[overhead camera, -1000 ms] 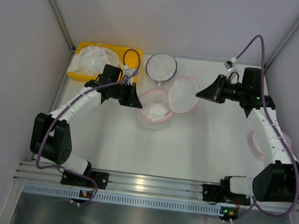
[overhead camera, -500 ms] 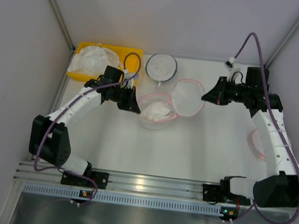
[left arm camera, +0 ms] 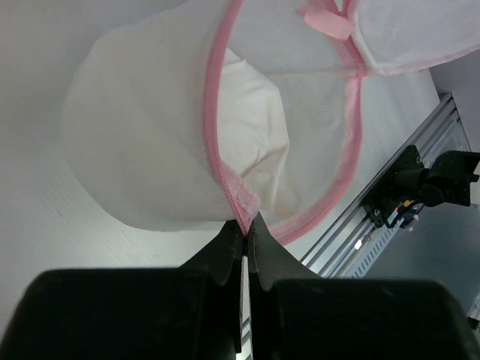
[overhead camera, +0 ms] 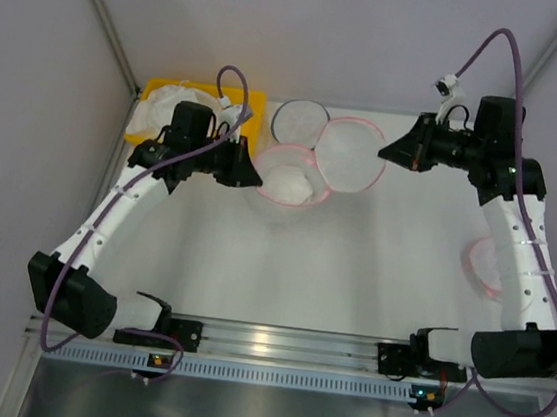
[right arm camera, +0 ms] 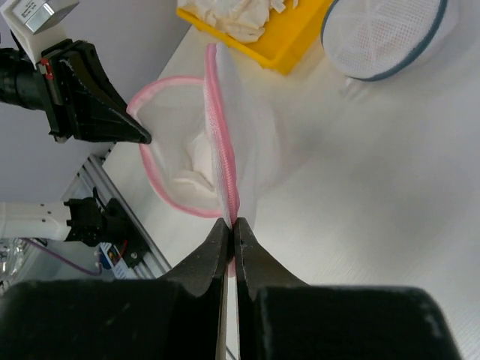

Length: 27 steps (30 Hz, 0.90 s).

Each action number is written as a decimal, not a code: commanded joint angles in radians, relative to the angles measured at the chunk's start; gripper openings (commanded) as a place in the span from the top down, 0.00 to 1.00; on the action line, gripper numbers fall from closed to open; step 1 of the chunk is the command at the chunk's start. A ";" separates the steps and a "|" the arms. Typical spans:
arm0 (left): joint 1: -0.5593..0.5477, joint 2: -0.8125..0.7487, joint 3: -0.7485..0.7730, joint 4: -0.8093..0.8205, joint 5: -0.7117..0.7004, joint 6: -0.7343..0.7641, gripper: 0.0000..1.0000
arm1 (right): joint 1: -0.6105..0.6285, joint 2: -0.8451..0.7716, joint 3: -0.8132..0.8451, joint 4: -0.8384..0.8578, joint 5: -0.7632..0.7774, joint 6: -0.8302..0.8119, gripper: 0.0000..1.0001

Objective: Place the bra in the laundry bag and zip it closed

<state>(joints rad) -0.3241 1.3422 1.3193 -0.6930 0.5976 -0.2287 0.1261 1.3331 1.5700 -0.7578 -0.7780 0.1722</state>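
Note:
The laundry bag (overhead camera: 276, 160) hangs open above the table between both arms, white mesh with a pink zip rim. Its round lid flap (overhead camera: 350, 156) stands out to the right. The bra (overhead camera: 292, 183) lies bunched inside the bag as a white fabric lump, also seen in the left wrist view as the bra (left arm camera: 255, 135). My left gripper (overhead camera: 254, 181) is shut on the rim's left side, and the left gripper (left arm camera: 246, 223) pinches the pink edge. My right gripper (overhead camera: 382, 152) is shut on the flap's rim; the right gripper (right arm camera: 231, 223) clamps the pink zip.
A yellow tray (overhead camera: 162, 87) with white fabric sits at the back left. A round white bag with a grey-blue rim (overhead camera: 299, 121) lies behind the held bag. Another pink-rimmed bag (overhead camera: 481, 267) lies by the right arm. Walls close in on both sides.
Both arms have risen and moved toward the back, lifting the bag off the table. The opening is stretched wider between them, with the bra still inside.

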 commanded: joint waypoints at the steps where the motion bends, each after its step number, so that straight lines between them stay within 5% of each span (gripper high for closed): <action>1: -0.032 -0.009 -0.075 0.013 -0.108 -0.011 1.00 | -0.003 0.012 -0.099 0.047 -0.009 0.073 1.00; 6: -0.024 0.060 -0.219 0.006 -0.054 -0.033 1.00 | 0.006 0.052 -0.206 0.031 -0.013 0.056 1.00; 13: -0.024 0.029 -0.080 0.027 -0.055 0.072 1.00 | 0.010 0.054 0.044 -0.041 0.114 -0.053 1.00; 17: -0.020 0.044 -0.026 0.030 -0.058 0.074 0.85 | 0.041 0.072 0.074 -0.048 0.146 -0.089 1.00; 24: 0.002 0.005 -0.026 0.053 -0.042 0.046 0.40 | 0.121 0.055 0.022 0.031 0.226 -0.099 1.00; 27: 0.014 -0.014 0.009 0.094 0.007 -0.038 0.37 | 0.194 0.048 -0.010 0.066 0.299 -0.128 1.00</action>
<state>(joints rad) -0.3244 1.3884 1.2675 -0.6800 0.5491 -0.2001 0.2619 1.4075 1.5734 -0.7731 -0.5537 0.0860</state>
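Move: The left hand pinches the rim of the open pink-edged laundry bag; the bra lies inside, about 7 cm to its right, 1 cm ahead and 8 cm below. The blue-rimmed bag is roughly 31 cm ahead, 9 cm right, 23 cm lower; the yellow bin some 30 cm ahead, 22 cm left, 21 cm lower. From the right hand, gripping the flap, the bra is about 20 cm left, 1 cm back and 18 cm below. The left fingers let go of the rim, while the right keep their pinch on the flap. First both hands jerk the bag down about 10 cm, the left drawing slightly back; then both rise again, the left opening wide as it comes up and forward some 6 cm, the right climbing about 8 cm, then easing left and slightly down. ##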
